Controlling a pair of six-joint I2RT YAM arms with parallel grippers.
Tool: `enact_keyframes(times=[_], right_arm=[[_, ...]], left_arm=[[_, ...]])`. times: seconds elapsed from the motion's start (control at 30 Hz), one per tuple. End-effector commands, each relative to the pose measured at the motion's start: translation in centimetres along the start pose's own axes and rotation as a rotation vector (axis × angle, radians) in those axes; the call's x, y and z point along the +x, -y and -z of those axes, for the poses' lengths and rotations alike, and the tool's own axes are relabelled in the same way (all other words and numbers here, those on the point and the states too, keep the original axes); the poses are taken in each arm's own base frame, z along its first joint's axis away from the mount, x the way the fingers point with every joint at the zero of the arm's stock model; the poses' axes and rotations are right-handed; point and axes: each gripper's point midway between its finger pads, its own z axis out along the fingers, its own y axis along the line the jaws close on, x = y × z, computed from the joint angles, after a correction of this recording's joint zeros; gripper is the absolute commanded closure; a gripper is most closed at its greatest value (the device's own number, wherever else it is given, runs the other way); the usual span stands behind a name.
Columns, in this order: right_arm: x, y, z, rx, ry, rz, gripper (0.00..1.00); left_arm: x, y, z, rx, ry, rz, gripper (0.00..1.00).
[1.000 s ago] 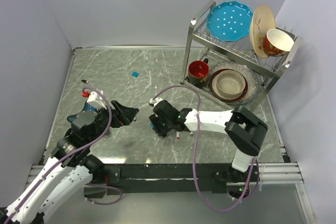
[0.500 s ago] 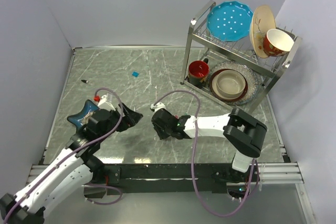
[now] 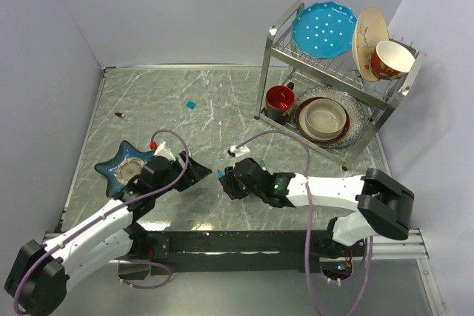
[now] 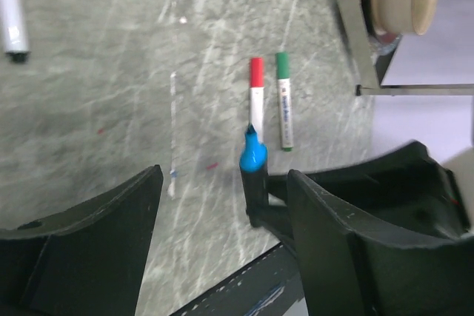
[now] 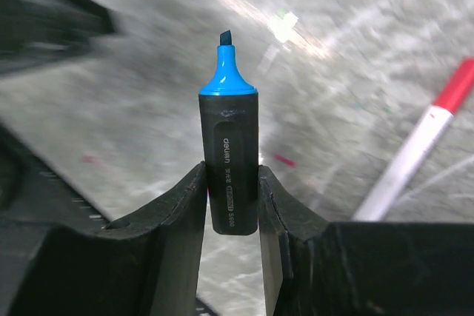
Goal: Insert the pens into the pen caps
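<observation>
My right gripper [image 5: 229,183] is shut on the thick black-barrelled pen [image 5: 228,138], holding it upright with its blue tip uncapped. In the top view this gripper [image 3: 226,180] is at the table's middle front. My left gripper [image 3: 198,175] is open and empty, just left of it; in the left wrist view [image 4: 222,186] the blue tip [image 4: 252,157] stands ahead between the jaws. A red-tipped pen [image 4: 256,101] and a green-tipped pen [image 4: 284,109] lie side by side; a black-tipped white pen [image 4: 11,5] lies apart. A blue cap [image 3: 191,103] and a black cap [image 3: 118,114] lie far back left.
A blue star-shaped dish [image 3: 111,170] sits under my left arm. A metal dish rack [image 3: 275,53] with plates, bowls and a red cup [image 3: 280,100] fills the back right; its leg [image 4: 348,35] shows in the left wrist view. Walls bound the table.
My left gripper has moved right, off the star dish, close to my right gripper. My right arm has risen a little and still holds the blue-tipped pen at about the same spot.
</observation>
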Motion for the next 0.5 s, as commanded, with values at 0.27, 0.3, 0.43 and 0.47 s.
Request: enact_keyframes(times=[0.27, 0.3, 0.43, 0.47], right_arm=[[-6.9, -5.5, 2.6, -0.141, 0.184, -0.070, 1.00], [-7.2, -5.7, 2.7, -0.142, 0.191, -0.073, 1.00], [-8.2, -6.2, 2.8, -0.151, 0.217, -0.089, 0.99], [-8.2, -6.5, 2.8, -0.168, 0.213, -0.086, 0.98]], left_arm=[[1.1, 3.7, -1.5, 0.186, -0.086, 0.026, 0.40], [1.4, 3.7, -1.5, 0.187, -0.093, 0.026, 0.45], [1.7, 4.1, -1.5, 0.211, -0.113, 0.026, 0.64], [1.8, 4.3, -1.4, 0.219, -0.118, 0.023, 0.73]])
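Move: The blue nib end of the highlighter, held in the right fingers, lies about 6 cm to the right of the left hand, level with it fore and aft and some 4 cm lower. From the right hand, the open left fingertips wait about 9 cm to the left, 2 cm ahead and 4 cm higher. On the table roughly 6 cm below the right hand, the red marker lies some 7 cm to its right and the green marker about 12 cm to its right, each about 1 cm back. The left fingers close to about half their gap, one on either side of the highlighter's blue end, as the left hand goes about 4 cm right to meet it, rolling and swinging slightly clockwise. The right hand keeps its grip on the black body and carries the highlighter up about 5 cm and 3 cm left, in between those fingers, tilting its nib end up a little. ##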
